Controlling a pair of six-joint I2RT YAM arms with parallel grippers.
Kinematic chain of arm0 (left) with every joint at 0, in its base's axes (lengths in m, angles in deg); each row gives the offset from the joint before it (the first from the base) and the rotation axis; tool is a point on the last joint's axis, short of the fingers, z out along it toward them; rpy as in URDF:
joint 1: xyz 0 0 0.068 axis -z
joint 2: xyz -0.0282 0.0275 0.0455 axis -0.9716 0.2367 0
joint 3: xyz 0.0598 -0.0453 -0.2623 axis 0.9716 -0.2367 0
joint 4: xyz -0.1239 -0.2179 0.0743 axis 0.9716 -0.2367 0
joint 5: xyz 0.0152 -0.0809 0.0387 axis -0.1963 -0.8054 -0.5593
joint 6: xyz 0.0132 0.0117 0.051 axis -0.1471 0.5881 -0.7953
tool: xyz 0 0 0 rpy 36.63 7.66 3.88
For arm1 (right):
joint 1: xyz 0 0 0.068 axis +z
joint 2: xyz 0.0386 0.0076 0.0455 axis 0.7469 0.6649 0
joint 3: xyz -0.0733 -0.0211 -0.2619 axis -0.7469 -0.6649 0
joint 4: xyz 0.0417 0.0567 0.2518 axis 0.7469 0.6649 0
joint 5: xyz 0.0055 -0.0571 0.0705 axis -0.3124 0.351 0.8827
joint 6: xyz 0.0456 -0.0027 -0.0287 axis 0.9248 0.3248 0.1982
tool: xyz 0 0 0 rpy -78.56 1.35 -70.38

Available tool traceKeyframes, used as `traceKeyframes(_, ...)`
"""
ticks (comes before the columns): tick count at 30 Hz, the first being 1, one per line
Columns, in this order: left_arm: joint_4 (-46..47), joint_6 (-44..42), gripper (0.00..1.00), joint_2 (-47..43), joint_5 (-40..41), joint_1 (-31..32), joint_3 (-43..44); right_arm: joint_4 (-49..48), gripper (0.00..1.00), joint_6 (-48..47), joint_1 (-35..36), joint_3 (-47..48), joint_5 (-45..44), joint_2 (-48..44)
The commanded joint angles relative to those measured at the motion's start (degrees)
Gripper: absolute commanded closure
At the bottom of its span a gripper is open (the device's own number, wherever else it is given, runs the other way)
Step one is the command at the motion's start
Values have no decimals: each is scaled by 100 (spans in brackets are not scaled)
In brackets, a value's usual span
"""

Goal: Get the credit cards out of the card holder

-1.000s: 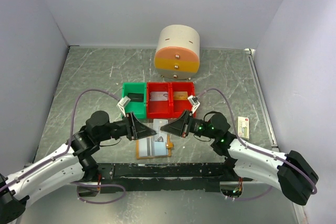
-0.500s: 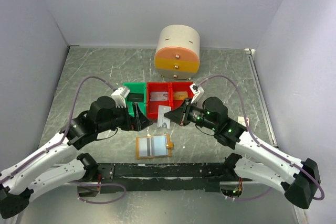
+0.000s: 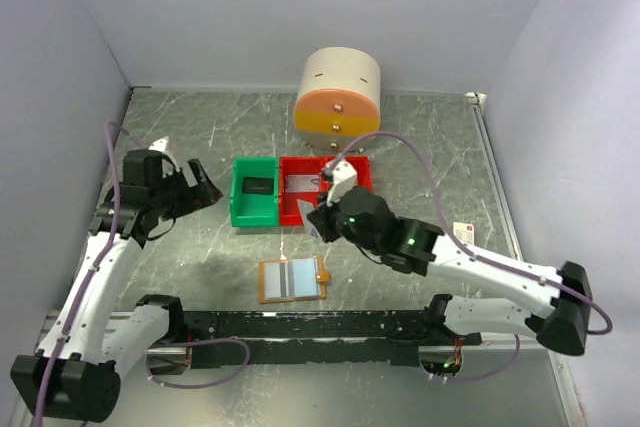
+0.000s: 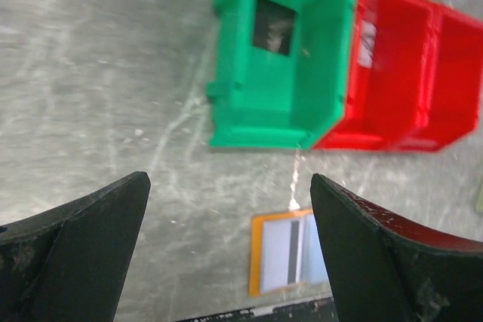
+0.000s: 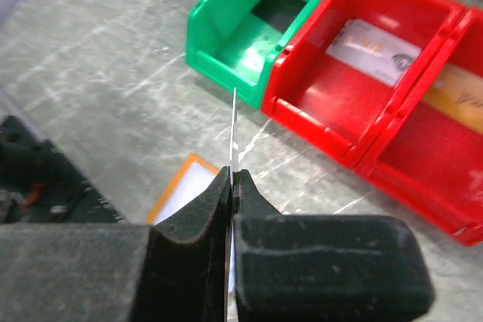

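The card holder (image 3: pixel 292 279) lies open and flat on the table near the front edge, with an orange rim and pale blue pockets. A pale face with a dark stripe shows in it (image 4: pixel 290 250). My right gripper (image 3: pixel 320 221) is shut on a thin pale credit card (image 5: pixel 233 130), seen edge-on. It hangs just in front of the bins, above and beyond the card holder (image 5: pixel 177 186). My left gripper (image 3: pixel 197 187) is open and empty at the far left, well away from the holder. Its fingers (image 4: pixel 90 239) frame the holder from a distance.
A green bin (image 3: pixel 255 192) and a red bin (image 3: pixel 300 209) stand side by side behind the holder. The red bin holds a pale card (image 5: pixel 373 50), and a gold-orange card (image 5: pixel 456 90) lies in the red bin beside it. A round drawer unit (image 3: pixel 338 92) stands at the back. A small white box (image 3: pixel 462 233) lies at the right.
My left gripper opened and swung back to the far left. My right gripper carried a card towards the bins.
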Motion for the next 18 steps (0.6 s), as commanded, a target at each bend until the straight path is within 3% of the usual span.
traceKeyframes(1, -61, -324, 1, -95, 131, -573, 58, 509, 100, -1463, 218, 749, -1288, 912)
traceKeyframes(8, 747, -446, 0, -1163, 746, -575, -625, 848, 100, -2747, -68, 1943, -1325, 2429)
traceKeyframes(14, 814, -377, 0, -1398, 648, -574, -738, -87, 100, -3530, -712, 1820, -756, 2686)
traceKeyframes(18, 744, -403, 0, -1229, 706, -574, -663, -1130, 100, -4202, -1276, 1405, 567, 2567)
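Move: Ahead of the right hand, which holds a credit card by one end, lies the middle red bin, about 15 cm out, 3 cm to the left and some 17 cm below. The right red bin lies level with it, about 10 cm to its right; the green bin lies 11 cm to its left. The card holder lies 5 cm behind and 6 cm left of the right hand, 20 cm down. From the empty left hand the middle red bin is 8 cm ahead, 20 cm right, 14 cm below. Carrying the pinched card out over the front of the red bins, the right hand travels forward about 12 cm and sinks some 4.5 cm, while the wrist rolls roughly 35 degrees so the closed fingers point more steeply down towards the middle red bin. The left hand, wide open, draws away to its left by some 4.5 cm, rising a little late on. ##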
